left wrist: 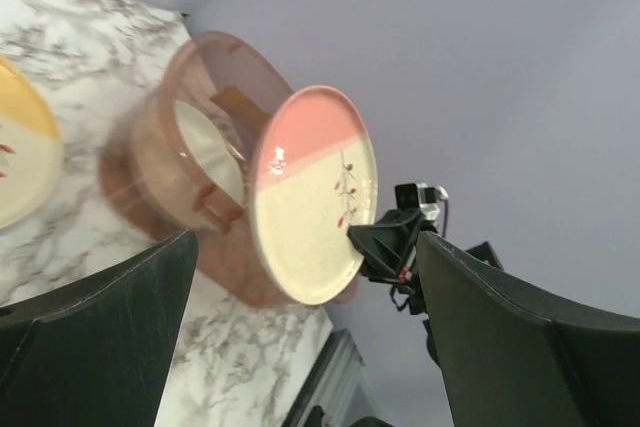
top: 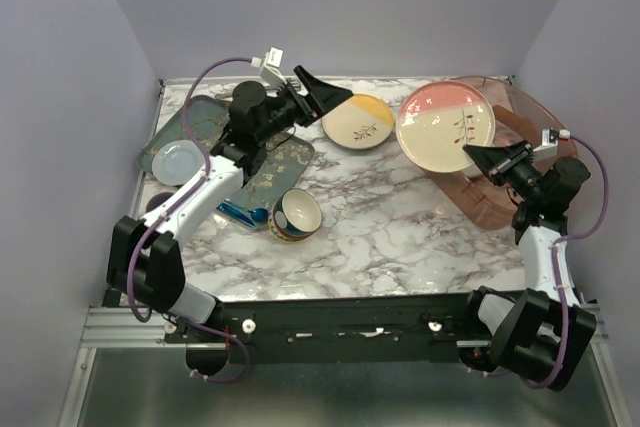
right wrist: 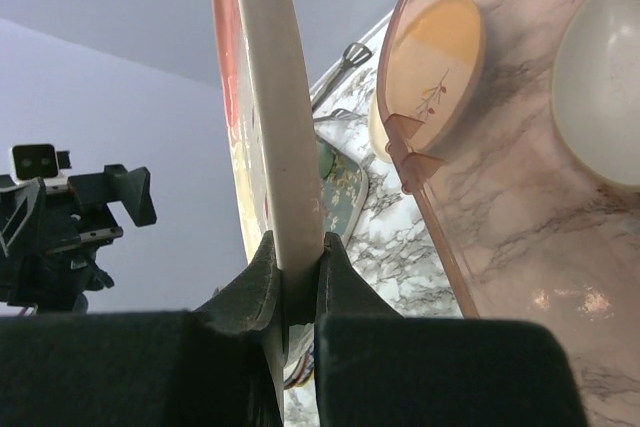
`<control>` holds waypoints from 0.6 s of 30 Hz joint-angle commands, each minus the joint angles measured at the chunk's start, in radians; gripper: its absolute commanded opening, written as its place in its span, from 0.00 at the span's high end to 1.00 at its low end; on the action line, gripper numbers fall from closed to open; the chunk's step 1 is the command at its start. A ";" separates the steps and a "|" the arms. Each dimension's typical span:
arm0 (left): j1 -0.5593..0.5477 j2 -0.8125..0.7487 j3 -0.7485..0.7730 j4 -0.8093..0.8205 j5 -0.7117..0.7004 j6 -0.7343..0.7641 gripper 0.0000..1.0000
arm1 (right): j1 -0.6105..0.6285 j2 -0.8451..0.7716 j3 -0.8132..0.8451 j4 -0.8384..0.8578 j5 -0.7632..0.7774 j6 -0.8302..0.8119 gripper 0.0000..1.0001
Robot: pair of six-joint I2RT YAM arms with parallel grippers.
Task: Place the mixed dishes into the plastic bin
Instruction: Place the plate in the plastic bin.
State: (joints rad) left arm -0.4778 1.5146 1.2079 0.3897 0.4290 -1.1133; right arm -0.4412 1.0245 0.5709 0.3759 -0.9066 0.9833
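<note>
My right gripper (top: 476, 155) is shut on the near rim of the pink-and-cream plate (top: 440, 122) and holds it tilted in the air at the left rim of the plastic bin (top: 535, 122). In the right wrist view the plate (right wrist: 270, 117) stands edge-on, pinched between both fingers (right wrist: 345, 287). A cream dish (right wrist: 600, 97) lies inside the bin (right wrist: 500, 207). My left gripper (top: 330, 99) hangs open and empty above the table, just left of the yellow-and-cream plate (top: 358, 122). The patterned bowl (top: 296, 215) stands at centre left. A pale blue plate (top: 178, 162) rests at the far left.
A dark-green rectangular tray lies under and beside the left arm. A blue item (top: 243, 212) lies by the bowl. Bare marble table (top: 400, 227) stretches between the bowl and the bin. Purple walls close in on three sides.
</note>
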 commanded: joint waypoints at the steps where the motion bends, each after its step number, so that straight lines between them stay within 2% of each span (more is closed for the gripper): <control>1: 0.079 -0.108 -0.048 -0.167 -0.065 0.147 0.01 | -0.025 -0.027 0.014 0.116 -0.044 0.048 1.00; 6: 0.177 -0.232 -0.136 -0.230 -0.059 0.225 0.01 | -0.045 -0.014 0.024 0.115 -0.040 0.040 1.00; 10: 0.208 -0.332 -0.169 -0.414 -0.214 0.369 0.01 | -0.060 0.008 0.041 0.094 -0.029 0.008 1.00; 18: 0.206 -0.576 -0.343 -0.361 -0.289 0.486 0.01 | -0.067 0.081 0.090 0.000 0.017 -0.087 0.99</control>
State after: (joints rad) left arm -0.2703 1.0313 0.9131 0.0254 0.2138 -0.7414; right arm -0.4995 1.0809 0.5758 0.3508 -0.9070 0.9401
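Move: Up in the fingers of the right hand, the pink-and-cream plate is already held by its edge. The plastic bin's middle lies about 10 cm to the hand's right, some 6 cm ahead and 15 cm below. The divided plates inside the bin sit roughly 11 cm ahead, 6 cm right and 18 cm down, and the yellow-rimmed plate about 17 cm ahead, 25 cm left and 22 cm down. From the empty left hand, the bin is about 44 cm right, level with it fore and aft, and 26 cm below. Easing to its right by about 2 cm and then sinking nearly as much, the right hand carries the plate towards the bin's middle, its grip kept and its attitude almost steady. The left hand, wide open and empty, swings some 15 cm left, away from the held plate and towards the tray and bowls, dropping and later drawing back a little while it turns counter-clockwise and rolls. ##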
